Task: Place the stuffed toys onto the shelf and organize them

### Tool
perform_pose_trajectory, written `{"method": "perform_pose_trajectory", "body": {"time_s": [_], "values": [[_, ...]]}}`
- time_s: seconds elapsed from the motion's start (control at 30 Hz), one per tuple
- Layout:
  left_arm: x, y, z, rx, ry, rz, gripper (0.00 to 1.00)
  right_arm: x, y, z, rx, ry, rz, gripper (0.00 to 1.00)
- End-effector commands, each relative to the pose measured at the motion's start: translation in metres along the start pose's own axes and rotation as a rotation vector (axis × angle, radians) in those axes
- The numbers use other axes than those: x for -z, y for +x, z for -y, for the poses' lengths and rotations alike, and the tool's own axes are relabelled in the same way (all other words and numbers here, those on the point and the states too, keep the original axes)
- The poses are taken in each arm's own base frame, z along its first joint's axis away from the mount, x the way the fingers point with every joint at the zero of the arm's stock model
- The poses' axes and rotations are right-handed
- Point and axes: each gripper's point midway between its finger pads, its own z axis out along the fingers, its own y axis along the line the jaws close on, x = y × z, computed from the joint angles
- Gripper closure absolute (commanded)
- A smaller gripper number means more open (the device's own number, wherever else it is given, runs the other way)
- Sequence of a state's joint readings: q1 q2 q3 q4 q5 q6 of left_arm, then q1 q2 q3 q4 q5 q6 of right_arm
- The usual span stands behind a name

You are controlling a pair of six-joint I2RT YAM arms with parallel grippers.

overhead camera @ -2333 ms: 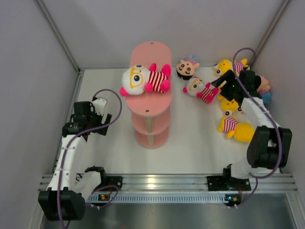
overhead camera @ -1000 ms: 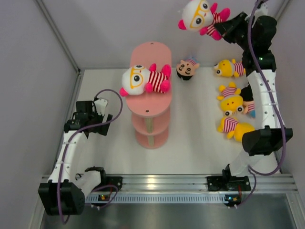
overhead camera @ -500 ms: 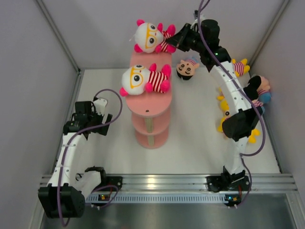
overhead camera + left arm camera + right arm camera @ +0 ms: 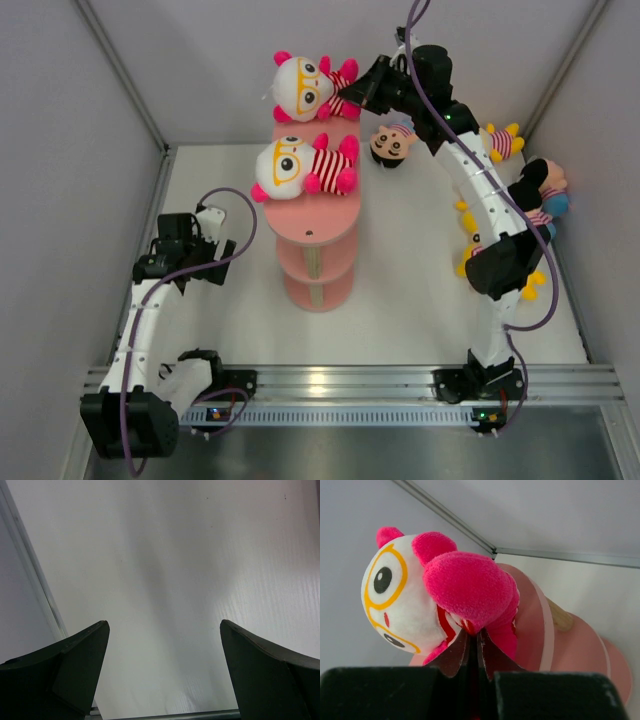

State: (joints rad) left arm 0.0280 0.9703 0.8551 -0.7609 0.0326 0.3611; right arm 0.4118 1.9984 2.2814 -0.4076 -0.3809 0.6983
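Observation:
My right gripper (image 4: pixel 362 93) (image 4: pixel 475 634) is shut on the striped shirt of a white-faced stuffed toy (image 4: pixel 305 87) (image 4: pixel 420 590) with orange glasses and pink limbs. It hangs above the far end of the pink shelf (image 4: pixel 318 215) (image 4: pixel 535 625). A matching toy (image 4: pixel 295 165) lies on the shelf's top tier. On the table to the right lie a black-haired doll (image 4: pixel 392 143), a yellow bear (image 4: pixel 500 140) and a dark mouse-eared toy (image 4: pixel 545 190). My left gripper (image 4: pixel 215 248) (image 4: pixel 165 625) stands open over bare table, left of the shelf.
More yellow toys (image 4: pixel 470 245) lie partly hidden under my right arm near the right wall. White walls close in the table at the back and both sides. A metal rail (image 4: pixel 340 380) runs along the near edge.
My right arm has swung left from the back right corner, carrying the glasses toy to above the shelf's far end. The left arm has stayed still.

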Motion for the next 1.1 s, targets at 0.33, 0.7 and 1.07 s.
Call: {"method": "perform_pose_trajectory", "body": {"time_s": [0.33,0.7,1.07], "values": [[0.004,-0.005,0.0,0.011,-0.006,0.037,0.01,0.041,-0.006,-0.012,0.066,0.042,-0.013,0.44],[0.003,-0.004,0.001,0.01,-0.001,0.033,0.01,0.082,-0.053,-0.006,0.087,0.062,0.086,0.28],[0.003,-0.001,0.002,0.01,-0.002,0.031,0.01,0.198,-0.087,0.061,0.102,0.257,0.224,0.01]]}}
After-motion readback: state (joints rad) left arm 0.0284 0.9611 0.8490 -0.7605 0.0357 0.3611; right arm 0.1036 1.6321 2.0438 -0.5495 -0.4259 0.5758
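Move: Lying across the far end of the shelf top, the gripped pink-footed toy has its middle about 6 cm to the right hand's left, 1 cm ahead and at its height. The second toy on the shelf lies some 14 cm back and 8 cm left. The boy doll is on the table, roughly 7 cm ahead, 12 cm right and 37 cm down. From the left hand the gripped toy is about 25 cm ahead, 22 cm right and 27 cm up. Opening from shut to fully wide, the right hand lets go of the toy's striped lower body, first easing back about 1.5 cm and slowly right. Then it speeds off to the right, away from the shelf, some 17 cm in all, ending a little higher and farther back, the wrist swinging about 15 degrees clockwise. ##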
